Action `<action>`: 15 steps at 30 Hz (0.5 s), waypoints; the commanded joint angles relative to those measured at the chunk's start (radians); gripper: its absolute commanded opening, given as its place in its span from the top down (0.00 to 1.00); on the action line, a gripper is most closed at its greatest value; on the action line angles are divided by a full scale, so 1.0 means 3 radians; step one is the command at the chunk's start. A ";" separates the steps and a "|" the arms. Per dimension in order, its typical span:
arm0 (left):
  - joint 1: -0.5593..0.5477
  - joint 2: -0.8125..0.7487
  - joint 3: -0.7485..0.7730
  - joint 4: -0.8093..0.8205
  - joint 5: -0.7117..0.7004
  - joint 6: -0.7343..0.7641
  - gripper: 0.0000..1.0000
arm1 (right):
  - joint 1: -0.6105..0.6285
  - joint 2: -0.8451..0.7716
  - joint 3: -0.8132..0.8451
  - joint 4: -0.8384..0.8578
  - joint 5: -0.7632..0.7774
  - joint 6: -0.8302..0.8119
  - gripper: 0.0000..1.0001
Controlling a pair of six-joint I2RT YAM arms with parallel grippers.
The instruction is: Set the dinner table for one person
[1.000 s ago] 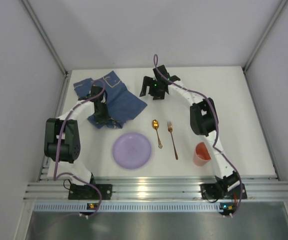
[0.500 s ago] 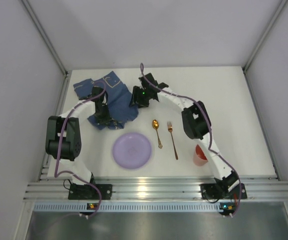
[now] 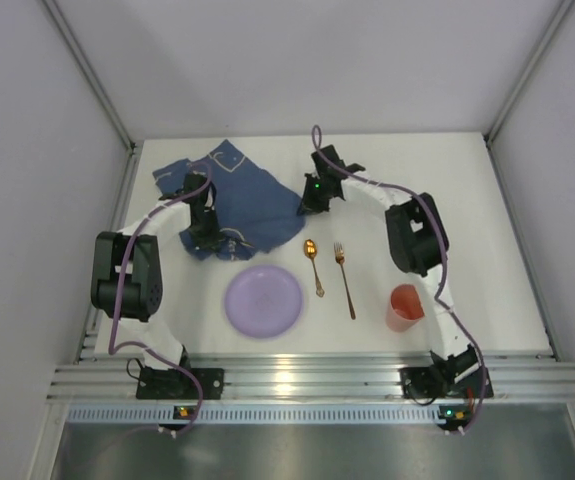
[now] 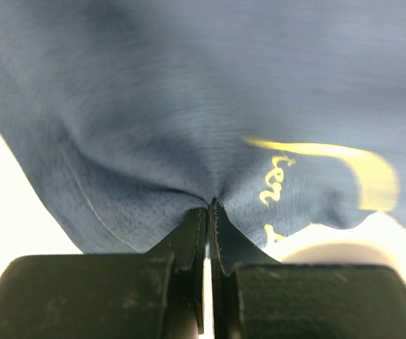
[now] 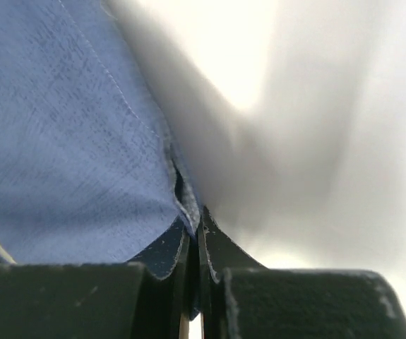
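A dark blue cloth placemat (image 3: 242,198) with pale line drawings lies rumpled at the back left of the white dinner table (image 3: 487,210). My left gripper (image 3: 207,232) is shut on its near edge; in the left wrist view the cloth (image 4: 188,113) is pinched between the jaws. My right gripper (image 3: 305,207) is shut on the placemat's right edge; the right wrist view shows the hem (image 5: 82,141) caught between the jaws. A lilac plate (image 3: 263,301), a gold spoon (image 3: 313,265), a gold fork (image 3: 345,281) and an orange-red cup (image 3: 404,306) stand on the table in front.
A ribbed aluminium rail (image 3: 317,380) runs along the near edge by the arm bases. Grey walls close in the table on three sides.
My right gripper reached left onto the placemat, closed on its right edge and has drawn it to the right, spreading the cloth. My left gripper stayed shut on the near edge.
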 commanded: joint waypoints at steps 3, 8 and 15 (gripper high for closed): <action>-0.0201 0.0182 0.0207 -0.0050 -0.0015 -0.0027 1.00 | -0.0553 -0.1117 -0.1281 0.0071 0.0869 0.0009 1.00; -0.0463 0.0550 0.0560 -0.0132 -0.0154 -0.0094 1.00 | -0.0789 -0.2007 -0.2426 0.0137 0.1305 0.0168 1.00; -0.0540 0.0714 0.0648 -0.0213 -0.0270 -0.0416 1.00 | -0.0733 -0.2341 -0.2884 -0.0077 0.1330 0.0280 1.00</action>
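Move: The napkin is pinched by both hands, its middle roughly 19 cm left of the right hand and level with it, and about 9 cm ahead and 7 cm right of the left. From the right hand the spoon lies some 16 cm back and 3 cm right, the fork 19 cm back and 11 cm right, the plate 24 cm back and 10 cm left. From the left hand the plate is 15 cm back, 14 cm right. All lie about 2 cm below the hands. The napkin's right corner, still pinched in the right fingers, is swept quickly about 23 cm right and 10 cm back, across beyond the heads of the spoon and fork, while that wrist turns some 30 degrees, mostly clockwise. The left hand keeps hold of the near-left part and follows about 6.5 cm right, edging forward and down; both slow at the end. ##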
